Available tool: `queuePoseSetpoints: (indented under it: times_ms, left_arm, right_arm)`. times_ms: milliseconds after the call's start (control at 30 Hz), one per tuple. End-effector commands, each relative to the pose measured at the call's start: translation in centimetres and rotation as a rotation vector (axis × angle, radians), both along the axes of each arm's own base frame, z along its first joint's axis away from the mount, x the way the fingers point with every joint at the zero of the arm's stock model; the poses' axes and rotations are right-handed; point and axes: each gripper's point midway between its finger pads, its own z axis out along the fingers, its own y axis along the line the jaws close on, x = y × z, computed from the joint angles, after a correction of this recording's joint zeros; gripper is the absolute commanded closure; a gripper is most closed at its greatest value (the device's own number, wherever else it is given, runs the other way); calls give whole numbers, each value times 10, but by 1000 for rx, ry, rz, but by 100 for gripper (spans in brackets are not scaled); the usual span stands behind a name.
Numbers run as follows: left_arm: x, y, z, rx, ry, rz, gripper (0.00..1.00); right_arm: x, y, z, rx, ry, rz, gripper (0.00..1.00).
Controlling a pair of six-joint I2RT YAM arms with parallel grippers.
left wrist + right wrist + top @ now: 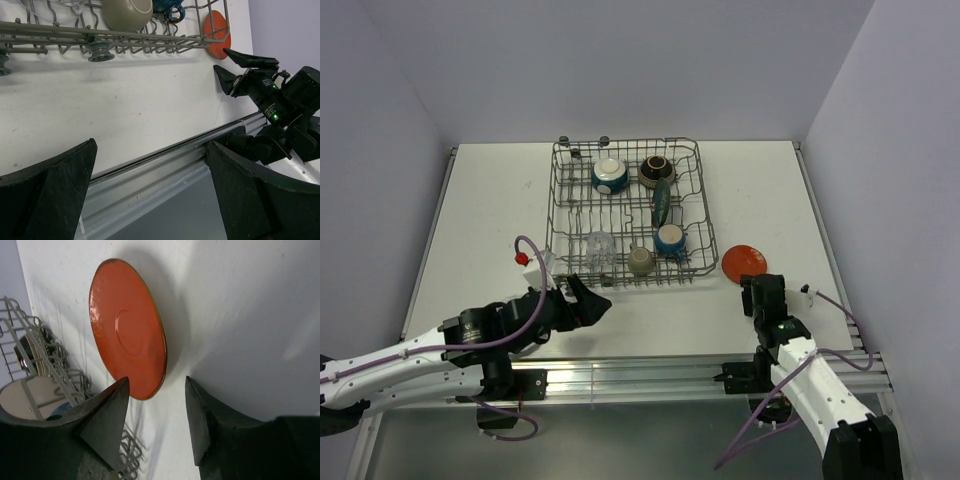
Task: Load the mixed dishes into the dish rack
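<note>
The grey wire dish rack (pixel 560 215) at mid-table holds a white-inside bowl (pixel 610 176), a brown bowl (pixel 656 170), a teal plate (pixel 662 201) on edge, a blue mug (pixel 671 240), a beige cup (pixel 640 261) and a clear glass (pixel 600 245). An orange-red plate (pixel 744 262) lies flat on the table right of the rack. My right gripper (pixel 757 288) is half open and closing at the plate's near rim. In the right wrist view that rim (pixel 147 392) sits just ahead of the gap between the fingers, untouched. My left gripper (pixel 592 297) is wide open and holds nothing, in front of the rack.
The rack's feet (pixel 101 50) and lower wires (pixel 150 37) run close by the left gripper (pixel 151 145). The table's front metal rail (pixel 165 165) lies under it. The right gripper (pixel 222 60) and orange-red plate (pixel 218 30) show at the right of that view.
</note>
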Motion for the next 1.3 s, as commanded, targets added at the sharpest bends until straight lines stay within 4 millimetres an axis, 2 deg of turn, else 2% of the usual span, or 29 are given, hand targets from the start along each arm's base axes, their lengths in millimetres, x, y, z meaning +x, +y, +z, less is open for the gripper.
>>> queuePoseSetpoints:
  times_ms: [0,33,267,367,500,633,900,1133,1167,1233,1267]
  left_arm:
    - [1,2,4,-20,-10,8,1]
    - [1,2,4,-23,-11,8,1]
    - [0,12,5,-28,-12,23,1]
    - [-1,16,4,-28,-9,30,1]
    - [-1,20,4,-34,-10,38,1]
    - [-2,21,4,-36,-8,39,1]
    - [-2,20,5,-44,-11,37,1]
    - [-2,15,0,-37,-3,28,2]
    - [-2,15,0,-38,-3,28,2]
    - [-2,14,0,-40,-2,27,2]
    - [-2,14,0,-39,-2,29,2]
  right_arm:
    - [-12,-16,-18,-57,104,-64,44]
    - [-12,-17,-19,-61,113,-68,50]
    - [-8,-20,-19,-84,126,-83,59]
    - [-6,-20,-19,-98,133,-74,70]
    - [0,-21,-14,-130,137,-51,100]
    - [9,-23,0,-173,120,-35,100]
    - [21,-29,55,-277,1,10,100]
    - [25,-33,123,-366,-109,40,100]
    - [26,-33,137,-376,-128,43,100]
    - [27,-32,153,-405,-144,67,100]
    - [30,-29,171,-407,-177,84,100]
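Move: The red plate's middle lies about 5 cm ahead of the right gripper, 2 cm to its left and a centimetre lower, with its near rim close to the fingertips. The blue mug in the rack stands roughly 11 cm ahead and 21 cm left of this gripper, and the gray mug some 6 cm ahead and 28 cm left, both about 4 cm higher. From the left gripper the red plate is about 14 cm ahead, 38 cm right and 17 cm below. Sink the right gripper a last 1 to 2 cm at the red plate's near rim, easing slightly right, and close the half-open fingers until they pinch the rim. Then, keeping the pinch, lift the plate away from the table, some 13 cm from the lowest point, drifting about 2 cm forward and a little right while rolling the hand's left side down about 20 degrees. ##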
